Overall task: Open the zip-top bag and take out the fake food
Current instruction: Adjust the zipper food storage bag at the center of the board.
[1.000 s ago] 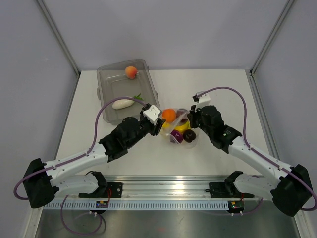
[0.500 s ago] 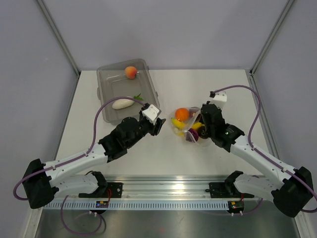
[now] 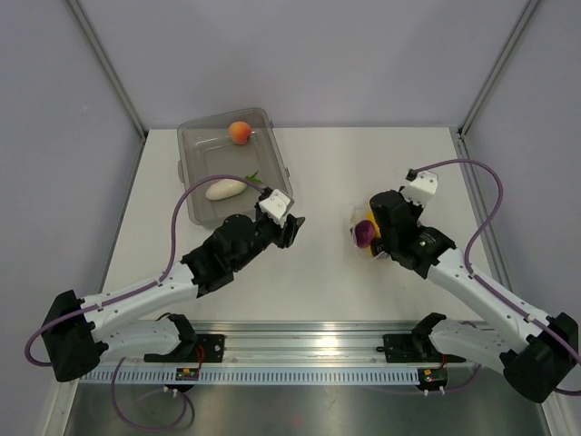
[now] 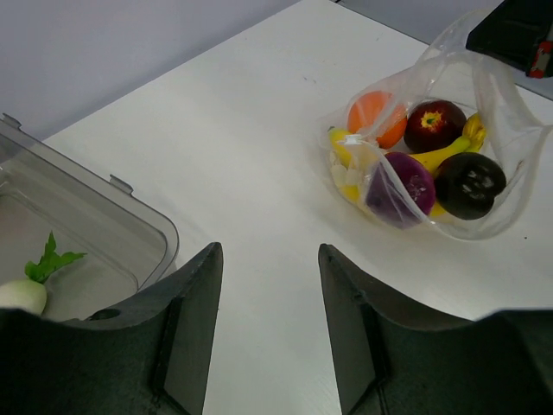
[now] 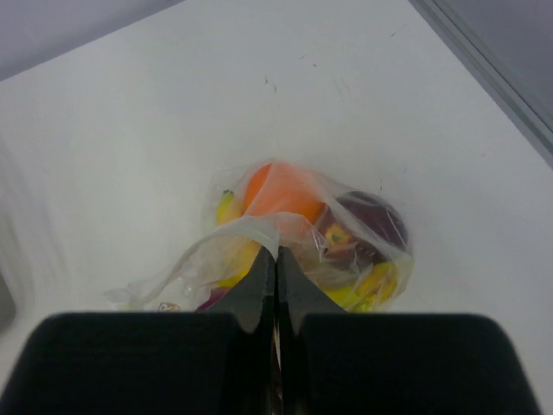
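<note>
The zip-top bag [image 4: 497, 130] lies on the white table right of centre, its clear film pinched at the top by my right gripper [image 5: 277, 252], which is shut on it. Fake food fills the bag: an orange [image 5: 278, 194], a dark red apple [image 4: 435, 124], a banana bunch [image 4: 446, 154], a purple piece [image 3: 363, 232] and a dark round piece [image 4: 472, 182]. In the top view my right wrist covers most of the bag. My left gripper [image 3: 293, 227] hangs open and empty to the left of the bag, apart from it.
A rigid clear-grey tub [image 3: 194, 160] stands at the back left, holding a peach [image 3: 239, 133] and a white radish [image 3: 224, 189]. Its corner [image 4: 130, 226] sits just left of my left fingers. Grey walls enclose the table.
My right gripper has dragged the bag and its food to the right, away from the left gripper. The left arm has stayed in place, still open.
</note>
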Controlling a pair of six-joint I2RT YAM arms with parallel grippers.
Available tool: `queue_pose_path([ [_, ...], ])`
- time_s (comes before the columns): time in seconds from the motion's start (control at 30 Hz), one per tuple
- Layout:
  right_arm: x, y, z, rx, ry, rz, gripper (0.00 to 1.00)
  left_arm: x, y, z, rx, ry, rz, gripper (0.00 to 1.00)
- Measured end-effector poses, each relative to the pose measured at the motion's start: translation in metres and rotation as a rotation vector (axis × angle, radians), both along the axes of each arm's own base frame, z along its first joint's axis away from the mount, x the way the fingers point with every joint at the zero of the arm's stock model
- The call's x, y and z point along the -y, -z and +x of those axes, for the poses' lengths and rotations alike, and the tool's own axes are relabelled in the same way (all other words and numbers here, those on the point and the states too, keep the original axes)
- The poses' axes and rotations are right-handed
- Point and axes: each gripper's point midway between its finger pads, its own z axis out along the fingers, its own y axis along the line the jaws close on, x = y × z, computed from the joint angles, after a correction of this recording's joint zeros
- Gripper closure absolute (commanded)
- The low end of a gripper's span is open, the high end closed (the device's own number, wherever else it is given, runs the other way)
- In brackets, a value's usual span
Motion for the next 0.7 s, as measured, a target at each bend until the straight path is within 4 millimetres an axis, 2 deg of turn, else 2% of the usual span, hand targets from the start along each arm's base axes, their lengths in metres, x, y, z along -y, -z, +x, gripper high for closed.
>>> queue_pose_path([
  [0.17,-0.018,0.016,0.008,-0.056,-0.059,-0.009,1.0,0.008,0.007,0.0,-0.034,0.015,-0.019,0.48],
  [0.33,-0.048,0.012,0.013,-0.038,-0.193,0.041,1.0,0.024,0.031,-0.002,-0.091,0.064,0.009,0.49],
  [0.43,-0.065,0.012,0.015,-0.026,-0.283,0.072,1.0,0.032,0.037,-0.003,-0.103,0.095,0.006,0.49],
  [0.53,-0.086,0.012,0.016,-0.022,-0.388,0.097,0.8,0.04,0.036,-0.003,-0.09,0.12,-0.018,0.49],
  [0.67,-0.103,0.012,0.016,-0.025,-0.473,0.104,0.74,0.045,0.036,-0.003,-0.072,0.138,-0.04,0.49],
  [0.7,-0.105,0.012,0.016,-0.025,-0.483,0.104,0.69,0.047,0.037,-0.002,-0.067,0.142,-0.041,0.49],
])
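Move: My right hand is shut on the edge of the storage bag; the middle of the bag is about 3 cm to its left, 1 cm ahead and 9 cm below, with the purple vegetable near its mouth some 8 cm left and 3 cm back of this hand. From my left hand, half open and empty, the bag is roughly 22 cm to the right, 4 cm ahead and 13 cm lower; the white radish lies 16 cm ahead, 15 cm left. With the bag's edge pinched, I haul it left about 10 cm with my right hand, edging forward and turning the wrist some 30 degrees counter-clockwise, then part those fingers to about a quarter, the edge still between them. Meanwhile I bring my left hand right and down towards the bag, keeping its fingers half open. ##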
